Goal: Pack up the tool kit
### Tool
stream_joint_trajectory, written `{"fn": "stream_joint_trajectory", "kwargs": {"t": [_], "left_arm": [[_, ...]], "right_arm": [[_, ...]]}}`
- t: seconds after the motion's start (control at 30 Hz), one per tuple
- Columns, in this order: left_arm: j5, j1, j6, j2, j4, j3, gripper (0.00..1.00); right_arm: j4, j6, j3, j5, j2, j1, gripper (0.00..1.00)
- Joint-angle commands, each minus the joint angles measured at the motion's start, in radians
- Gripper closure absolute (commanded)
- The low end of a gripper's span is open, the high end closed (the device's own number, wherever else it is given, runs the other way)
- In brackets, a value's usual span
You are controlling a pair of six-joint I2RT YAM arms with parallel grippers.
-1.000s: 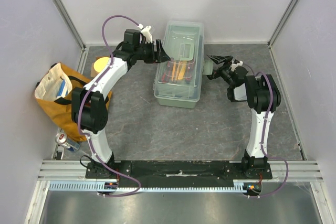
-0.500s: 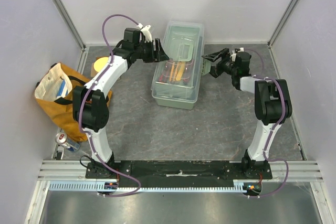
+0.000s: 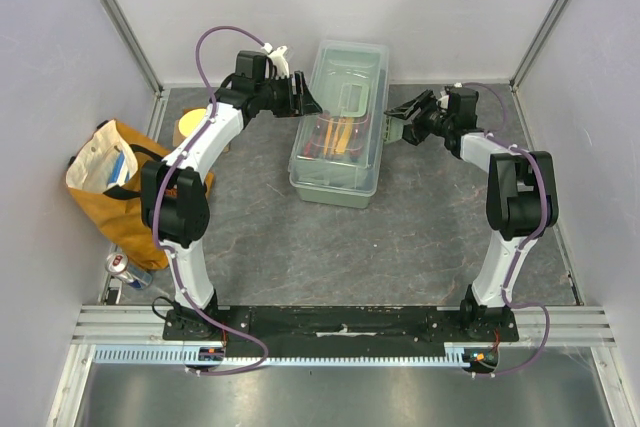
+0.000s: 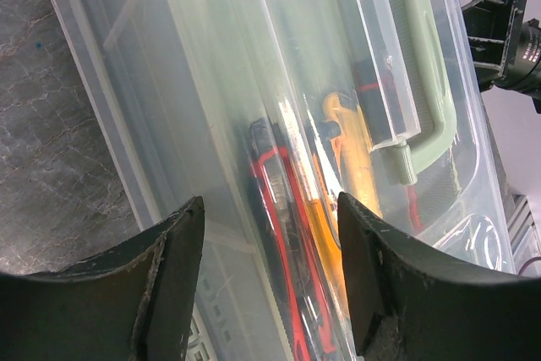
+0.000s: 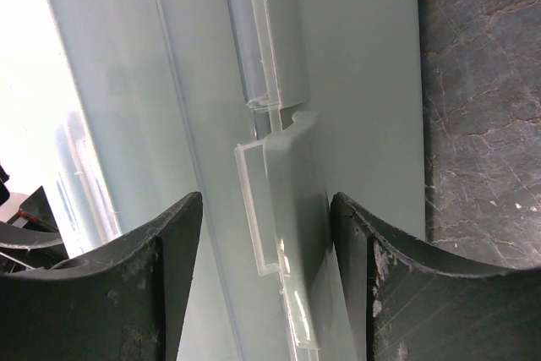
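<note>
The sage-green tool kit box (image 3: pixel 340 172) lies lengthwise at mid-table with its translucent lid down. Red- and orange-handled tools (image 4: pixel 292 209) show through the lid (image 4: pixel 169 82), beside the green carry handle (image 4: pixel 423 57). My left gripper (image 3: pixel 308 104) hovers at the box's left rim, open, its jaws (image 4: pixel 270 272) spread over the lid with nothing between them. My right gripper (image 3: pixel 393 127) is at the box's right wall (image 5: pixel 363 57). It is open and straddles the side latch (image 5: pixel 292 209), with the right finger (image 5: pixel 380 293) against the latch and a gap at the left finger.
A yellow-orange cloth bag (image 3: pixel 110 192) slumps at the left wall, a yellow tape roll (image 3: pixel 190 125) behind it and a small can (image 3: pixel 122 267) in front of it. Grey walls close in on three sides. The arm bases stand at the near edge.
My right gripper stayed at the box's right-side latch, its jaws narrowing. The left gripper stayed at the left rim and closed slightly.
</note>
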Motion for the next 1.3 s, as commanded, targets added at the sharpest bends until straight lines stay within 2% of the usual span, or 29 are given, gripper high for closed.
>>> {"fn": "stream_joint_trajectory", "kwargs": {"t": [0.0, 0.2, 0.33, 0.7, 0.87, 1.07, 1.27], "left_arm": [[0.004, -0.034, 0.061, 0.097, -0.085, -0.028, 0.37], [0.002, -0.046, 0.06, 0.114, -0.087, -0.027, 0.37], [0.002, -0.047, 0.058, 0.126, -0.094, -0.022, 0.37], [-0.016, -0.058, 0.054, 0.135, -0.113, -0.039, 0.37], [-0.016, -0.061, 0.046, 0.143, -0.114, -0.039, 0.38], [-0.015, -0.063, 0.042, 0.146, -0.114, -0.039, 0.39], [-0.008, -0.064, 0.035, 0.149, -0.114, -0.037, 0.39]], "right_arm": [[-0.037, -0.039, 0.049, -0.112, -0.043, 0.061, 0.3], [-0.073, -0.045, 0.054, -0.106, -0.063, 0.067, 0.44], [-0.112, -0.069, 0.074, -0.107, -0.057, 0.076, 0.49], [-0.115, -0.105, 0.094, -0.121, -0.109, 0.098, 0.4], [-0.106, -0.093, 0.077, -0.138, -0.101, 0.106, 0.48], [-0.107, -0.089, 0.055, -0.137, -0.104, 0.115, 0.53], [-0.185, -0.143, 0.052, -0.115, -0.081, 0.118, 0.62]]}}
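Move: The open latch on the toolbox's right side sits just off the right fingertips, about 2 cm to that hand's left, 1 cm ahead and 1 cm below. The toolbox's middle is some 12 cm to its left, level fore and aft and 2 cm lower; the lid handle about 10 cm left, 5 cm ahead and 4 cm higher. For the left hand, the toolbox's middle is about 6 cm right, 3 cm back and 8 cm below, the latch roughly 17 cm right, 4 cm back and 6 cm below. The right hand draws back about 1.5 cm along the toolbox's side, dipping slightly before it climbs some 2 cm, while its fingers narrow part of the way and, with the wrist all but steady, bring the latch plate up and in against the seam of the lid, the fingertips ending at the plate's outer face. The left hand stays put at the upper left edge of the lid, fingers still spread, bracing the toolbox from the other side. ##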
